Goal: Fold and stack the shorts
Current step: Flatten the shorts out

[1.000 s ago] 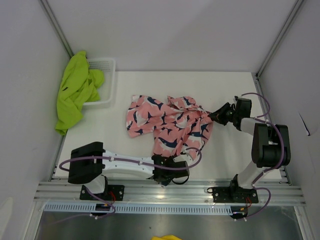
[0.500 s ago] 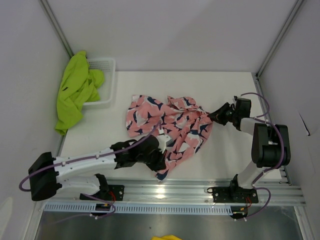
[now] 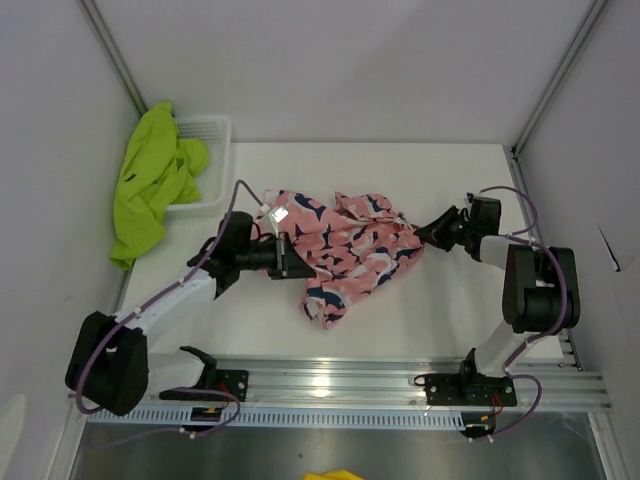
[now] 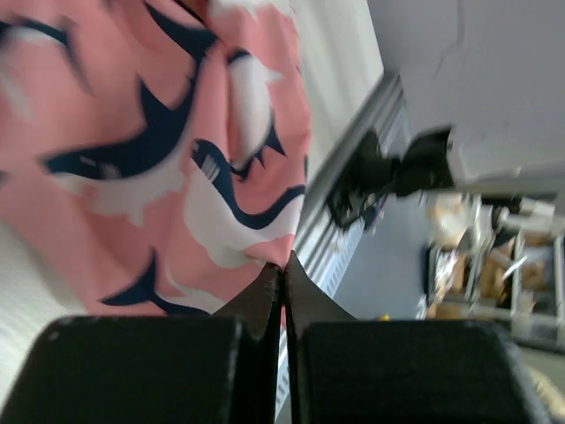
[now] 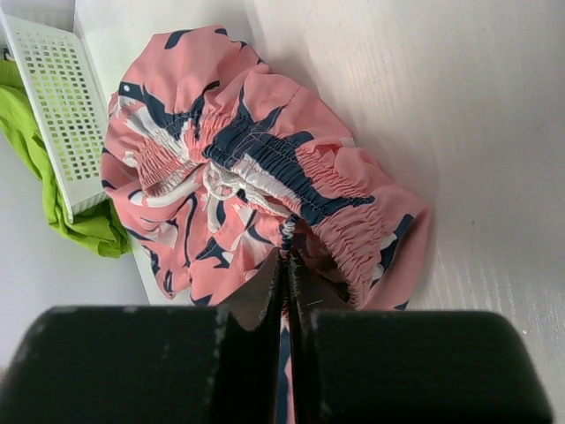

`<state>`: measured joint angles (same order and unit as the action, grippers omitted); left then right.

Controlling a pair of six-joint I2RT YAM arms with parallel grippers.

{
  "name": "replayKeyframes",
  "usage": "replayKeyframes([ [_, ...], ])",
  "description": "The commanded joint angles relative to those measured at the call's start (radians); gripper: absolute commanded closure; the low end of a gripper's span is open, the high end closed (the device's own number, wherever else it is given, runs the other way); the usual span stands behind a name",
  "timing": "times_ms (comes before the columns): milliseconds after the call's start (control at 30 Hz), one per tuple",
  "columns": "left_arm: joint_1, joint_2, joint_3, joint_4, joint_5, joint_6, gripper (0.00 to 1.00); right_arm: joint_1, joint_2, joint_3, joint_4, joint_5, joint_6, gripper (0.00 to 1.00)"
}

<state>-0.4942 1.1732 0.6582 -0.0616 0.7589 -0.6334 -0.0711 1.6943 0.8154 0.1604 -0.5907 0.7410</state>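
The pink shorts (image 3: 352, 250) with the navy-and-white print lie crumpled in the middle of the table. My left gripper (image 3: 288, 260) is at their left side, shut on a pink edge of the fabric (image 4: 284, 261), which fills the left half of the left wrist view (image 4: 159, 132). My right gripper (image 3: 424, 233) is at their right end, shut on the gathered elastic waistband (image 5: 287, 237). The shorts bunch between the two grippers. The lime green shorts (image 3: 150, 185) hang over the left rim of the white mesh basket (image 3: 208, 130) at the back left.
White walls close in the table on three sides. The metal rail (image 3: 340, 382) with both arm bases runs along the near edge. In the right wrist view the basket (image 5: 57, 106) and a bit of green cloth (image 5: 75, 228) lie beyond the pink shorts.
My left gripper shut on pink fabric at the near edge, then swung up to the shorts' left side, dragging the front part left and back. The right gripper stayed put.
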Motion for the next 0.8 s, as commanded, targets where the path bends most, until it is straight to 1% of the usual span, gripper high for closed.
replayKeyframes([
  [0,0.197,0.074,0.050,0.166,0.166,-0.123,1.00,0.004,0.011,-0.002,0.031,0.005,0.004,0.97],
  [67,0.258,0.144,0.067,0.183,0.168,-0.130,1.00,-0.001,0.005,-0.005,0.031,0.005,0.009,1.00],
  [100,0.302,0.167,0.079,0.165,0.165,-0.096,1.00,-0.002,0.001,-0.005,0.030,0.006,0.011,1.00],
  [133,0.319,0.190,0.131,0.136,0.140,-0.069,1.00,-0.006,-0.004,-0.010,0.031,0.006,0.014,1.00],
  [167,0.335,0.216,0.153,0.043,0.113,-0.037,1.00,-0.015,-0.008,-0.015,0.034,0.006,0.017,1.00],
  [200,0.357,0.258,0.173,-0.001,0.087,0.015,1.00,-0.019,-0.022,-0.019,0.036,0.009,0.020,1.00],
  [233,0.368,0.273,0.217,-0.026,0.050,0.030,1.00,-0.025,-0.033,-0.028,0.037,0.009,0.024,1.00],
  [300,0.378,0.298,0.245,-0.082,0.007,0.061,1.00,-0.045,-0.064,-0.045,0.056,0.002,0.041,1.00],
  [333,0.378,0.305,0.286,-0.108,-0.022,0.070,1.00,-0.055,-0.076,-0.065,0.073,0.002,0.049,1.00],
  [367,0.378,0.309,0.297,-0.112,-0.018,0.074,1.00,-0.070,-0.106,-0.076,0.085,0.003,0.063,1.00],
  [467,0.376,0.292,0.333,-0.104,0.029,0.067,1.00,-0.101,-0.159,-0.125,0.146,-0.017,0.089,1.00],
  [567,0.368,0.232,0.380,-0.136,0.060,0.081,1.00,-0.105,-0.225,-0.128,0.169,-0.067,0.104,1.00],
  [600,0.365,0.192,0.395,-0.159,0.062,0.095,1.00,-0.105,-0.254,-0.127,0.185,-0.086,0.112,1.00],
  [633,0.364,0.174,0.409,-0.217,0.062,0.109,1.00,-0.107,-0.266,-0.122,0.189,-0.101,0.124,1.00],
  [667,0.362,0.157,0.463,-0.249,0.051,0.136,1.00,-0.111,-0.277,-0.101,0.185,-0.147,0.130,1.00],
  [733,0.362,0.114,0.507,-0.350,0.045,0.170,1.00,-0.118,-0.313,-0.072,0.165,-0.199,0.144,1.00],
  [767,0.364,0.103,0.553,-0.380,0.045,0.196,1.00,-0.122,-0.330,-0.059,0.157,-0.240,0.149,1.00],
])
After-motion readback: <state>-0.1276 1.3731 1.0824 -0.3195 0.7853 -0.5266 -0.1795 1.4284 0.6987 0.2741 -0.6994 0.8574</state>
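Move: The left hand already pinches a leg of the shorts, about 13 cm above the table. The middle of the shorts lies some 22 cm ahead and 8 cm right of it, their far left corner 32 cm ahead and 10 cm left, the basket roughly 46 cm ahead and 28 cm left. The right hand holds the waistband low over the table, with the middle of the shorts 4 cm ahead and 17 cm to its left. Left hand swings the pinched leg some 16 cm forward-left, then both hands lift the gripped shorts about 8 cm. ##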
